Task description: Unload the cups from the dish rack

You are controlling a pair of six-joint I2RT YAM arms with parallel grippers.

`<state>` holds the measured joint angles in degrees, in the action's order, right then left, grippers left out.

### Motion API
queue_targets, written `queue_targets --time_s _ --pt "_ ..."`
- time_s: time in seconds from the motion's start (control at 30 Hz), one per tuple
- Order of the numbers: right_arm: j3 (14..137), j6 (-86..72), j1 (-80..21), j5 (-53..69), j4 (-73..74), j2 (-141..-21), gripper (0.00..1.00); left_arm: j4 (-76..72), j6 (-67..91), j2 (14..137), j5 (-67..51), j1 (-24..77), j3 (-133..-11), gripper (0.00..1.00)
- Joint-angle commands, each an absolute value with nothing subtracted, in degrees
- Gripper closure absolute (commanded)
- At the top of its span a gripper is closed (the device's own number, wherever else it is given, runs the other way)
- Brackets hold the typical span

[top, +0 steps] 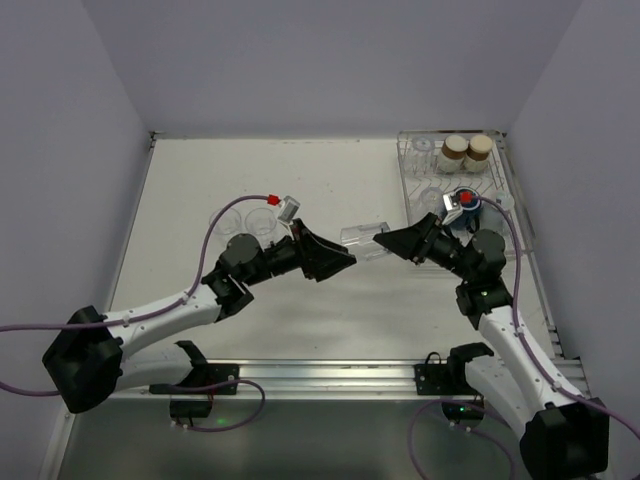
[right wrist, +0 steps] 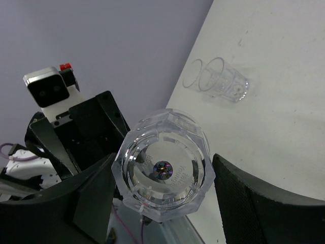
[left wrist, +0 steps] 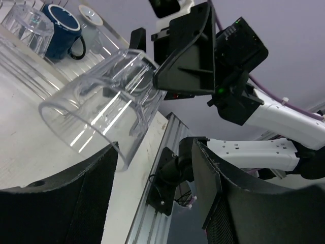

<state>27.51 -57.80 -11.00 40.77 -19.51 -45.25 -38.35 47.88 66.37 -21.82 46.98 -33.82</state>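
A clear glass tumbler (top: 363,238) hangs sideways above the middle of the table. My right gripper (top: 383,240) is shut on its base end, and the base (right wrist: 162,170) faces the right wrist camera between the black fingers (right wrist: 84,201). My left gripper (top: 350,262) stands open at the tumbler's rim end. In the left wrist view the rim (left wrist: 86,127) reaches one left finger (left wrist: 61,201), and the other finger (left wrist: 210,178) is apart from it. The dish rack (top: 510,195) at the far right holds two cream cups (top: 455,150), a dark blue mug (left wrist: 58,30) and another clear tumbler (left wrist: 30,25).
Two clear cups (top: 245,220) sit on the table beside the left arm's wrist; both of them (right wrist: 223,81) show in the right wrist view. The aluminium rail (top: 330,372) with the arm bases runs along the near edge. Walls close in on both sides.
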Motion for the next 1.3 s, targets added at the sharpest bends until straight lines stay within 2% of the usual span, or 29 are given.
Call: queue_targets --time_s 0.0,0.23,0.3,0.33,0.37,0.4,0.43,0.5,0.53,0.6,0.67,0.77,0.93,1.1,1.27 --pt "26.1 -63.1 -12.5 47.6 -30.0 -46.7 0.71 -44.3 49.2 67.2 -20.0 47.6 -33.7 0.37" --pt "23.4 -66.4 -16.1 47.6 -37.6 -50.2 0.71 -44.6 48.5 68.0 -19.2 48.3 -34.4 0.56" --pt "22.9 -67.8 -17.7 47.4 -40.4 -51.8 0.71 -44.7 48.1 68.1 -19.2 48.3 -34.8 0.71" --pt "22.9 -68.1 -18.3 47.1 -41.2 -53.2 0.71 -44.7 47.7 68.0 -18.9 48.3 -35.1 0.87" --pt "22.8 -68.7 -18.7 47.0 -41.8 -54.0 0.71 -44.3 47.5 67.8 -17.8 48.3 -35.1 0.96" --pt "22.5 -68.9 -19.4 46.9 -42.5 -54.6 0.66 -43.3 47.1 66.5 -16.4 48.4 -35.2 1.0" --pt "22.4 -69.0 -19.8 46.8 -43.1 -55.0 0.6 -41.5 46.5 65.7 -14.9 48.3 -35.7 1.0" --pt "21.7 -68.9 -20.0 46.0 -43.1 -55.6 0.4 -32.1 43.6 63.4 -8.5 48.4 -37.3 1.0" --pt "21.4 -68.6 -20.0 45.4 -42.5 -55.5 0.18 -27.6 40.6 62.8 -5.7 48.3 -40.0 1.0" --pt "21.7 -66.1 -20.0 44.0 -37.6 -54.7 0.03 -13.2 36.7 63.2 2.3 48.2 -44.5 1.0" --pt "22.2 -62.4 -20.0 43.1 -34.1 -53.0 0.01 1.4 31.7 64.8 9.5 48.2 -52.7 1.0" --pt "22.8 -57.4 -20.0 39.0 -25.2 -50.5 0.01 15.6 27.6 67.9 17.5 47.2 -61.5 1.0" --pt "24.3 -48.1 -20.0 28.4 -10.7 -44.8 0.01 35.2 23.0 73.2 24.2 39.7 -73.0 1.0" --pt "25.5 -43.6 -20.0 25.9 -6.0 -43.9 0.01 41.9 19.5 75.6 24.3 29.4 -75.8 1.0" --pt "24.9 -42.5 -20.0 27.1 -6.1 -45.5 0.01 44.7 17.1 80.0 19.4 20.5 -78.6 1.0"
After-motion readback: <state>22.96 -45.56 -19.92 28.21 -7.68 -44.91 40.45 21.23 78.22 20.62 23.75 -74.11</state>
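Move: The clear cup, held by its base end in the right hand, has its middle about 5 cm to the left hand's right and 3 cm ahead, about level. On the table, two standing cups lie about 15 cm ahead and some 21 cm below the left hand, the near cup 20 cm to its left, the far cup 28 cm. The cup's middle is 4 cm left of the right hand and about 1 cm ahead; the blue mug is some 22 cm right, 14 cm ahead and 18 cm below. Easing about 4 cm left and slightly back, the right hand brings the still-gripped cup onto the almost still left fingers, which close on its wall near the rim; the right fingers then open and that hand sinks some 8 cm, drifting back right. The left hand carries the cup left about 24 cm and forward 16 cm, finally dipping 5 cm towards the standing cups as its fingers swing from pointing right to forward and down. ##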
